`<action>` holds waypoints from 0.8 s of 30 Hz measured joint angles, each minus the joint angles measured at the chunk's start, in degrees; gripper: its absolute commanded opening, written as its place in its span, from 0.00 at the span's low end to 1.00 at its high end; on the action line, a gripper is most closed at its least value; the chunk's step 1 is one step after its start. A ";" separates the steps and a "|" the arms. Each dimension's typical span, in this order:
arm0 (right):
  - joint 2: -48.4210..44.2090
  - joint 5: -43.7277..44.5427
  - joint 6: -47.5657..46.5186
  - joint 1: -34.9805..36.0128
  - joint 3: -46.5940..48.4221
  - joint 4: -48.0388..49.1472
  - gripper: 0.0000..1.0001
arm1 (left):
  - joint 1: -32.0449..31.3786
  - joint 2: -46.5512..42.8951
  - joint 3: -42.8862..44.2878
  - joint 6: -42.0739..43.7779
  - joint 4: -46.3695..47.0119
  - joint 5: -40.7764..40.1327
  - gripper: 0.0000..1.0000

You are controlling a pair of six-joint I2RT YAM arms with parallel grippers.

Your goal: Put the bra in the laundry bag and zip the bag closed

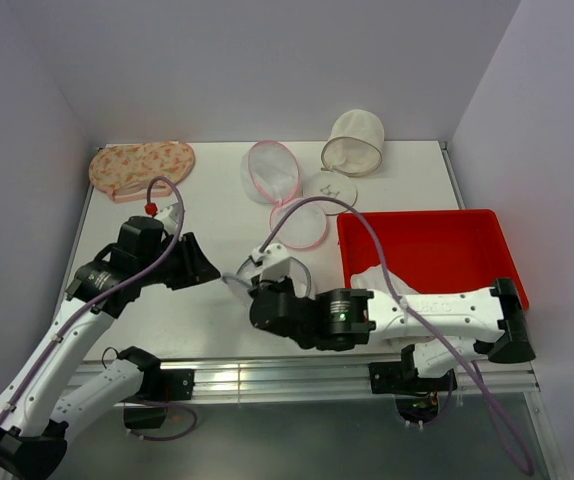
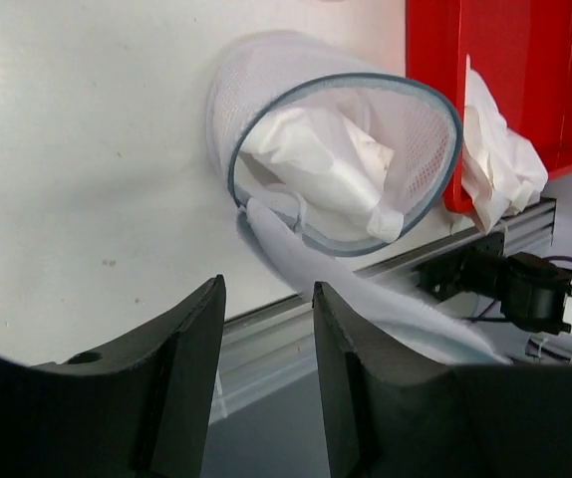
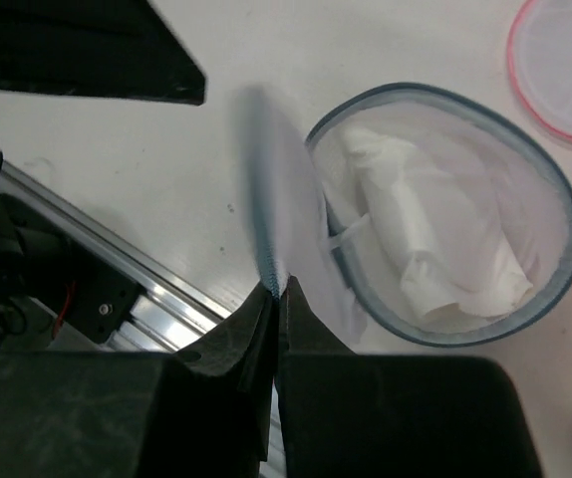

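Observation:
The laundry bag lies on its side on the white table, its blue-grey zipper rim facing the left wrist camera. The white bra is bunched inside the open dome. The other half hangs out as a loose flap. My right gripper is shut on that flap's zipper edge, holding it up off the table. My left gripper is open and empty, a short way left of the bag. In the top view the right arm covers most of the bag.
A red tray with a white cloth over its edge stands right of the bag. At the back are a pink-rimmed mesh bag, its disc, a peach floral bag and a white mesh pouch. The aluminium rail marks the near edge.

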 measured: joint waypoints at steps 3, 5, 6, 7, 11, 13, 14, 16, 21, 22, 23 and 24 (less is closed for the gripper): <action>-3.78 -2.95 1.05 -3.76 -2.69 1.16 0.00 | 0.15 -0.39 -0.17 -0.09 1.42 -1.57 0.49; -5.57 -4.83 1.62 -5.97 -4.33 2.16 0.00 | 0.17 -0.70 -0.50 -0.17 2.45 -2.14 0.50; -6.29 -5.92 1.92 -6.86 -5.01 2.49 0.00 | 0.17 -0.81 -0.68 -0.35 2.89 -2.43 0.51; -6.84 -6.86 2.10 -7.72 -5.55 2.75 0.00 | 0.17 -0.87 -0.81 -0.46 3.30 -2.47 0.51; -8.83 -11.32 2.71 -11.43 -7.98 4.81 0.00 | 0.22 -0.98 -1.31 -0.72 6.49 -2.54 0.50; -9.94 -13.88 2.91 -13.73 -9.53 5.97 0.00 | 0.22 -1.20 -2.54 -0.90 8.66 -2.36 0.49; -10.60 -15.34 2.95 -15.04 -10.47 6.86 0.00 | 0.22 -1.29 -3.41 -0.92 9.81 -2.25 0.49; -11.91 -18.10 3.13 -17.35 -12.09 8.02 0.00 | 0.22 -1.64 -5.57 -0.94 12.44 -1.92 0.48; -15.47 -25.11 3.61 -23.43 -14.88 10.21 0.00 | 0.22 -4.35 -12.96 -1.18 19.96 -1.25 0.45; -16.15 -26.45 3.67 -24.50 -15.28 10.80 0.00 | 0.22 -5.05 -14.71 -1.20 21.75 -1.22 0.45; -16.68 -27.56 3.78 -25.33 -15.61 11.23 0.00 | 0.22 -5.51 -16.06 -1.20 23.10 -1.25 0.42; -17.29 -28.94 3.80 -26.49 -16.00 11.72 0.00 | 0.22 -6.03 -17.97 -1.29 25.64 -1.25 0.40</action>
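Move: The right hand holds the edge of the grey-rimmed laundry bag's lid; the bag's open mouth, with the white bra inside, lies about 10 cm ahead, 8 cm to its right and some 14 cm below. The pink bag's lid is roughly 30 cm ahead and 10 cm right, the red tray's middle about 14 cm ahead and 42 cm right, both some 17 cm lower. From the empty left hand the laundry bag's mouth is about 4 cm ahead, 17 cm right and 13 cm below. Keeping its pinch on the lid's rim, the right hand sweeps forward and to the right in about equal parts, some 9 cm in all and nearly level, carrying the lid in towards the bag's mouth while the wrist rolls its left side up about 20 degrees and tips the fingers some 15 degrees further down. The left hand, its fingers staying about half open and empty, follows forward about 3 cm, first rising a centimetre and then sinking some 4 cm beside the bag, fingers tipping steeper. ##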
